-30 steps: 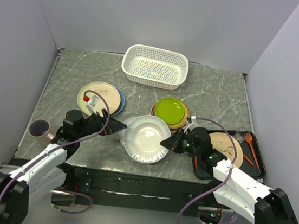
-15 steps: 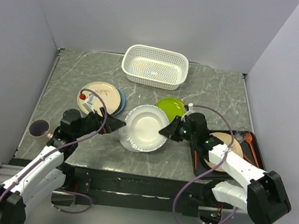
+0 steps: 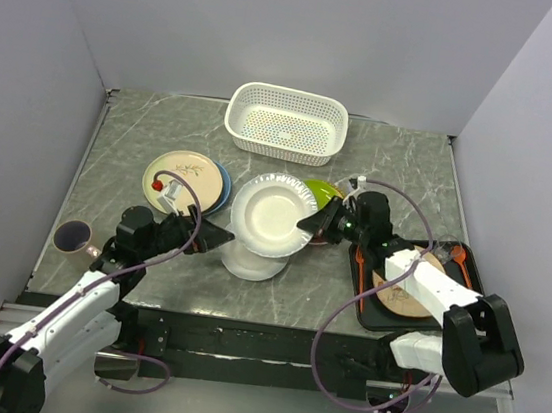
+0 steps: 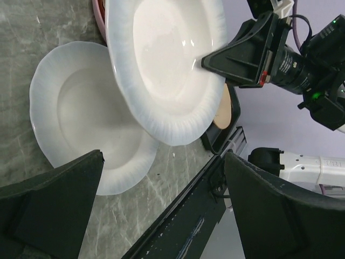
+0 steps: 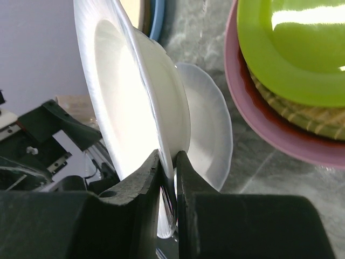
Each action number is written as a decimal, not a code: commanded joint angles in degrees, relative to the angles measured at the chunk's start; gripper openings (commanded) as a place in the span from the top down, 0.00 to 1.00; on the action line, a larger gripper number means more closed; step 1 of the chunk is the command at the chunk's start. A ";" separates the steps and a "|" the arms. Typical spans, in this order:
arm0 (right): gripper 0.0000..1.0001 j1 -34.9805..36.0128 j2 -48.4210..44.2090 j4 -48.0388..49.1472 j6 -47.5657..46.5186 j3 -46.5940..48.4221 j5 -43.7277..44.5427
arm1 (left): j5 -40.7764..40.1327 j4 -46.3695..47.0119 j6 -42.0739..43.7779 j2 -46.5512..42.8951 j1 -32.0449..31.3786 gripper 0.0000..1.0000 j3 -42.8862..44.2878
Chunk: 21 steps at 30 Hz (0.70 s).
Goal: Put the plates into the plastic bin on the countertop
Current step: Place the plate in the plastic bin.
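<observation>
My right gripper (image 3: 306, 223) (image 5: 175, 156) is shut on the rim of a white plate (image 3: 273, 213) (image 5: 124, 97) (image 4: 161, 65), which it holds tilted above the countertop (image 3: 401, 177). A second white plate (image 3: 252, 261) (image 4: 86, 135) (image 5: 210, 135) lies flat beneath it. My left gripper (image 3: 216, 236) (image 4: 161, 162) stands open just left of that lying plate, with nothing between its fingers. The white plastic bin (image 3: 286, 122) sits at the back. A cream plate on a blue one (image 3: 187, 179) lies to the left. A lime green plate (image 3: 329, 193) (image 5: 291, 48) tops a stack with straw and pink plates (image 5: 259, 116).
A black tray (image 3: 470, 311) at the right holds a brown plate (image 3: 409, 288) and orange utensils (image 3: 462, 265). A pale mug (image 3: 73, 236) stands near the left front edge. Walls close in the countertop on three sides.
My right gripper has lifted the white plate off the one beneath it and carried it back and up, tilting it. The left gripper has barely moved.
</observation>
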 commanded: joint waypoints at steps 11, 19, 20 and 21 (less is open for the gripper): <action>1.00 -4.60 11.10 10.70 3.25 17.28 -9.02 | -2.72 1.87 2.69 4.54 -2.22 0.01 2.38; 1.00 -6.37 18.05 12.97 5.44 23.70 -10.87 | -2.90 4.33 3.04 7.80 -3.97 0.01 2.37; 1.00 -6.37 19.45 12.98 5.71 24.84 -10.96 | -2.99 4.59 3.13 8.15 -4.15 0.01 2.55; 1.00 -6.63 20.07 12.72 5.80 25.46 -10.87 | -3.07 4.68 3.04 8.32 -4.33 0.01 2.64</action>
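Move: About 30 cm ahead of the right hand, 9 cm to its left and 9 cm lower, stands the plastic bin. The green plate stack lies some 8 cm ahead, 2 cm right and 9 cm below that hand; the white plate on the table is 3 cm back, 12 cm left and 13 cm below. From the left hand, that table plate lies roughly 4 cm ahead, 10 cm right and 12 cm lower, with the green stack 11 cm farther out and 14 cm right of it. Carrying the white plate by its right rim, still pinched, the right hand goes forward about 10 cm and rises some 4 cm, across the green plate stack towards the bin. Meanwhile the left hand, fingers still wide open, sinks about 3 cm and edges slightly right towards the white plate on the table. ##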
